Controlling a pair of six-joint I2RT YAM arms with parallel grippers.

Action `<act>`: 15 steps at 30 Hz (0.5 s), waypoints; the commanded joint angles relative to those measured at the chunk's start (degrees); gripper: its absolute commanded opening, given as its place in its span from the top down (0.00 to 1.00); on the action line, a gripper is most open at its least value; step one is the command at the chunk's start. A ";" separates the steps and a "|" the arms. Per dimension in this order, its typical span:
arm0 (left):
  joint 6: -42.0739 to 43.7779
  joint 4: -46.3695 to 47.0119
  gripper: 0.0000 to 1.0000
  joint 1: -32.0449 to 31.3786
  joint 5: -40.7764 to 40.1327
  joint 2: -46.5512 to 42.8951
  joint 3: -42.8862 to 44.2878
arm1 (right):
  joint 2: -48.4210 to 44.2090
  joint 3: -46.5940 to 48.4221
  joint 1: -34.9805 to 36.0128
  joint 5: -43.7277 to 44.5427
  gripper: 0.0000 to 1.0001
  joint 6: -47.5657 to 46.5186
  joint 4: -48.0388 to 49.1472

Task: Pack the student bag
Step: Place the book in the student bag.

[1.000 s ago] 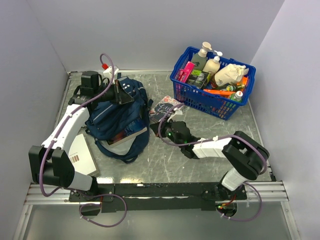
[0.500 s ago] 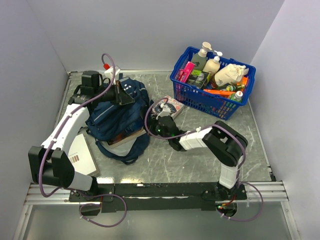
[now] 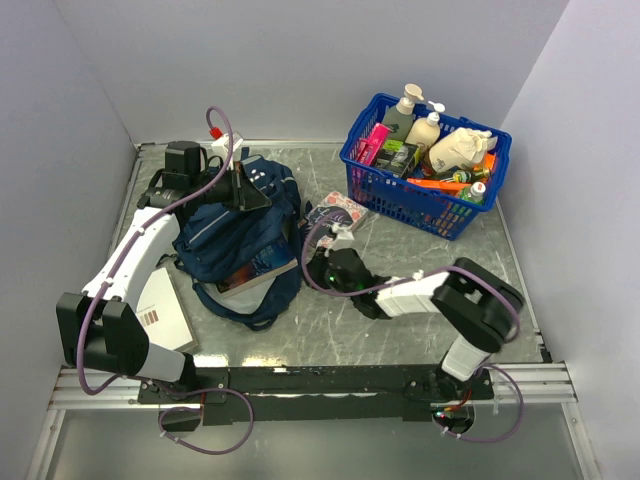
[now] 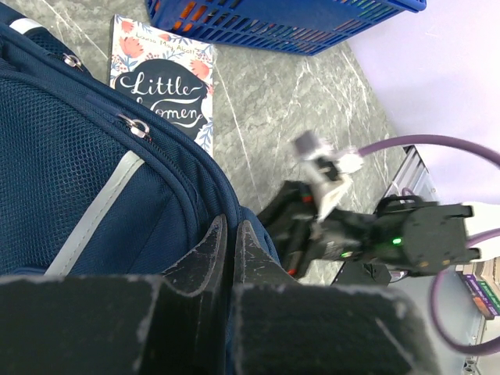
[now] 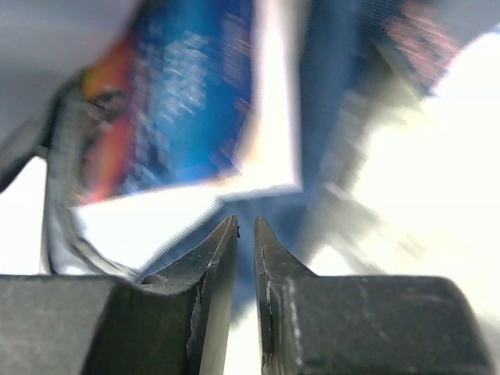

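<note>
The navy student bag [image 3: 228, 232] lies at the left of the table, its mouth facing the near side. A blue-covered book [image 3: 256, 272] sticks out of that mouth. My left gripper [image 3: 247, 187] is at the bag's top edge, shut on a fold of its navy fabric [image 4: 232, 228]. My right gripper [image 3: 318, 266] is low on the table beside the bag's right side. In the right wrist view its jaws [image 5: 244, 224] stand slightly open with nothing between them, the blurred blue book [image 5: 187, 101] just ahead.
A "Little Women" book [image 3: 336, 211] lies flat between the bag and the blue plastic basket [image 3: 372, 172], which is full of bottles and packets at the back right. A white box [image 3: 165, 312] lies near the left arm's base. Walls close the table's back and sides.
The right arm swung in toward the bag, then drew back a little. Its jaws, shut before, have parted slightly. The left gripper and the bag have held still.
</note>
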 commanded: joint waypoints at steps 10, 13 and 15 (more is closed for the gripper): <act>-1.00 5.81 0.99 -0.83 6.71 -4.75 4.35 | 0.13 1.41 -4.31 5.47 1.00 2.60 2.40; -1.09 5.63 0.99 -0.92 6.89 -4.75 4.70 | 3.21 4.40 -4.75 4.33 1.00 2.25 3.02; -1.00 5.63 0.99 -0.92 6.97 -4.75 4.53 | 4.54 6.59 -4.66 2.76 1.00 2.43 3.19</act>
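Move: The Jane Eyre book, half inside the bag's mouth, has its middle about 13 cm to the right gripper's left, 1 cm ahead and some 3 cm lower. Little Women lies on the table about 12 cm ahead of the right gripper, 6 cm to its right and 5 cm below. From the left gripper, high on the bag's rim, Jane Eyre's middle is roughly 6 cm back, 3 cm left and 21 cm down. Draw the right gripper about 4 cm to the right, away from Jane Eyre, shutting its slightly open fingers, then swing it some 4 cm forward at the same height, past the book's right end beside the bag and towards Little Women, easing a little left and turning about 10 degrees clockwise. Keep the left gripper still, its pinch holding up the bag's rim. ##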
